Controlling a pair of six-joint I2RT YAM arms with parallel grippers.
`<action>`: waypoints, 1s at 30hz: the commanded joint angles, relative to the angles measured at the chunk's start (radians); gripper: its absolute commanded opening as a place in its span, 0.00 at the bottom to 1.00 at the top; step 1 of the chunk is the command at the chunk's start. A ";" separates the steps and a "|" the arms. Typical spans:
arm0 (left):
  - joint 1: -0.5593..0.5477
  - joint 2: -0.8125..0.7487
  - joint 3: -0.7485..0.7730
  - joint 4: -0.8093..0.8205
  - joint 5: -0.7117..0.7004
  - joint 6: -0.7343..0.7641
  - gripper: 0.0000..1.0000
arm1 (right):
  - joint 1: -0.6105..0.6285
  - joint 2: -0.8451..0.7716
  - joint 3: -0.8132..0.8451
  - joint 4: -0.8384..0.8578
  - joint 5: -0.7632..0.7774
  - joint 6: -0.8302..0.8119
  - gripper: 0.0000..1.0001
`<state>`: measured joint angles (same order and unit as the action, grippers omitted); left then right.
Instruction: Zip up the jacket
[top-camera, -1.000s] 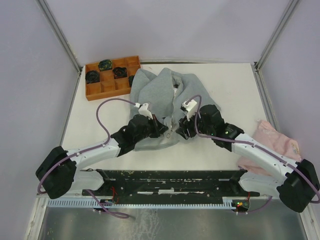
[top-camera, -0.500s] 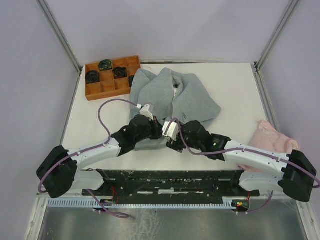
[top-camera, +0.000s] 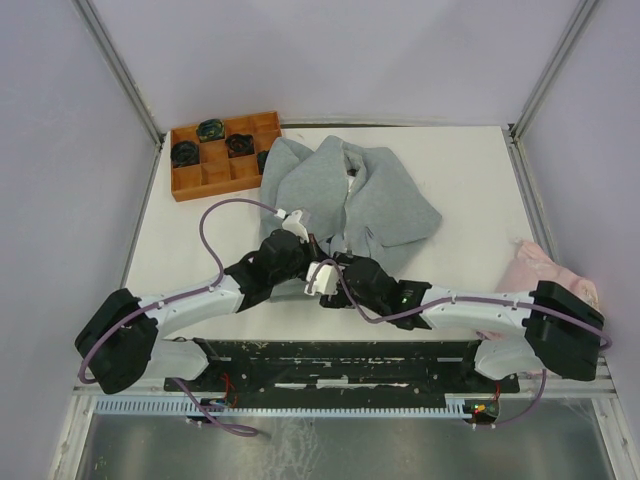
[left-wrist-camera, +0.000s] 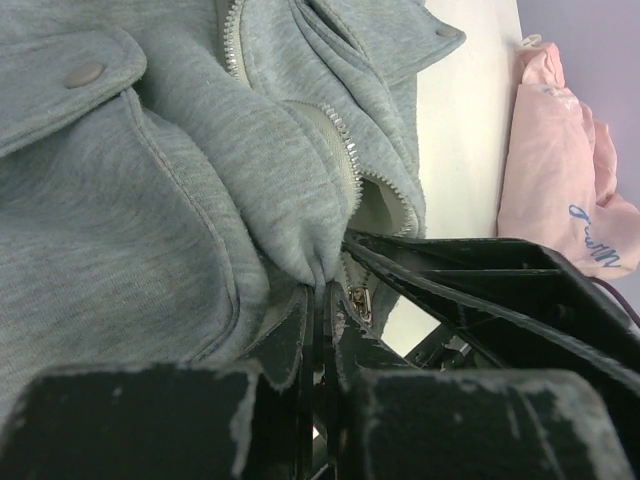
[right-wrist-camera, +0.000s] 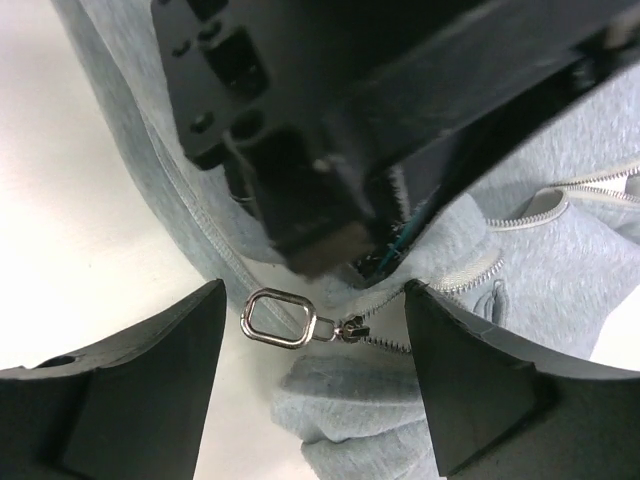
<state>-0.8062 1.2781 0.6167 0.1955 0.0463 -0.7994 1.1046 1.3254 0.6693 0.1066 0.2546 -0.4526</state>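
The light grey jacket (top-camera: 375, 200) lies spread at the middle back of the table, its front open. My left gripper (left-wrist-camera: 325, 300) is shut on a fold of the jacket's bottom hem (left-wrist-camera: 300, 250) beside the zipper teeth (left-wrist-camera: 347, 160). My right gripper (right-wrist-camera: 315, 300) is open. Its two black fingers (right-wrist-camera: 130, 390) stand either side of the silver zipper pull ring (right-wrist-camera: 275, 318) and its slider (right-wrist-camera: 352, 328), touching neither. In the top view both grippers meet at the jacket's near edge, left gripper (top-camera: 316, 262) against right gripper (top-camera: 338, 284).
An orange compartment tray (top-camera: 190, 190) holding dark objects stands at the back left, touching the jacket's shoulder. A pale pink cloth (top-camera: 545, 275) lies at the right edge, under the right arm (top-camera: 470, 310). The left gripper's black body (right-wrist-camera: 330, 130) hangs just above the zipper pull.
The right arm has swung left and toward the near edge, bringing its gripper to the hem beside the left one, and its jaws have opened wider. The left gripper has held still.
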 joint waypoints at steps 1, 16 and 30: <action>0.002 -0.007 0.036 0.049 0.026 -0.041 0.03 | 0.024 0.036 0.021 0.058 0.125 -0.045 0.80; 0.002 -0.010 0.023 0.012 -0.005 -0.014 0.03 | 0.034 -0.056 0.056 -0.049 0.151 0.040 0.57; 0.002 -0.005 0.023 -0.002 -0.009 0.000 0.03 | 0.022 -0.115 0.097 -0.145 -0.013 0.145 0.35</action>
<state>-0.8062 1.2781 0.6167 0.1730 0.0525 -0.7994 1.1347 1.2572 0.7162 -0.0349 0.3000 -0.3668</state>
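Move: The zip pull is almost between the right hand's open fingers, about 1 cm back of the hand point and 1 cm below it. The left fingertips, pinching the jacket, are some 2 cm ahead of the right hand, 2 cm to its left and 2 cm higher; the zip opening is about 2 cm ahead, 3 cm to the right, slightly below. From the left hand, the pull lies roughly 3 cm back, 2 cm right and 3 cm below. Dipping about 1 cm at first and edging forward and right, the right hand then rises some 2.5 cm and draws back nearly 2 cm, while its fingers close from wide to about a third open around the ring of the zip pull, seemingly touching it by the end. The left hand stays put and keeps its pinch on the jacket beside the zip. ##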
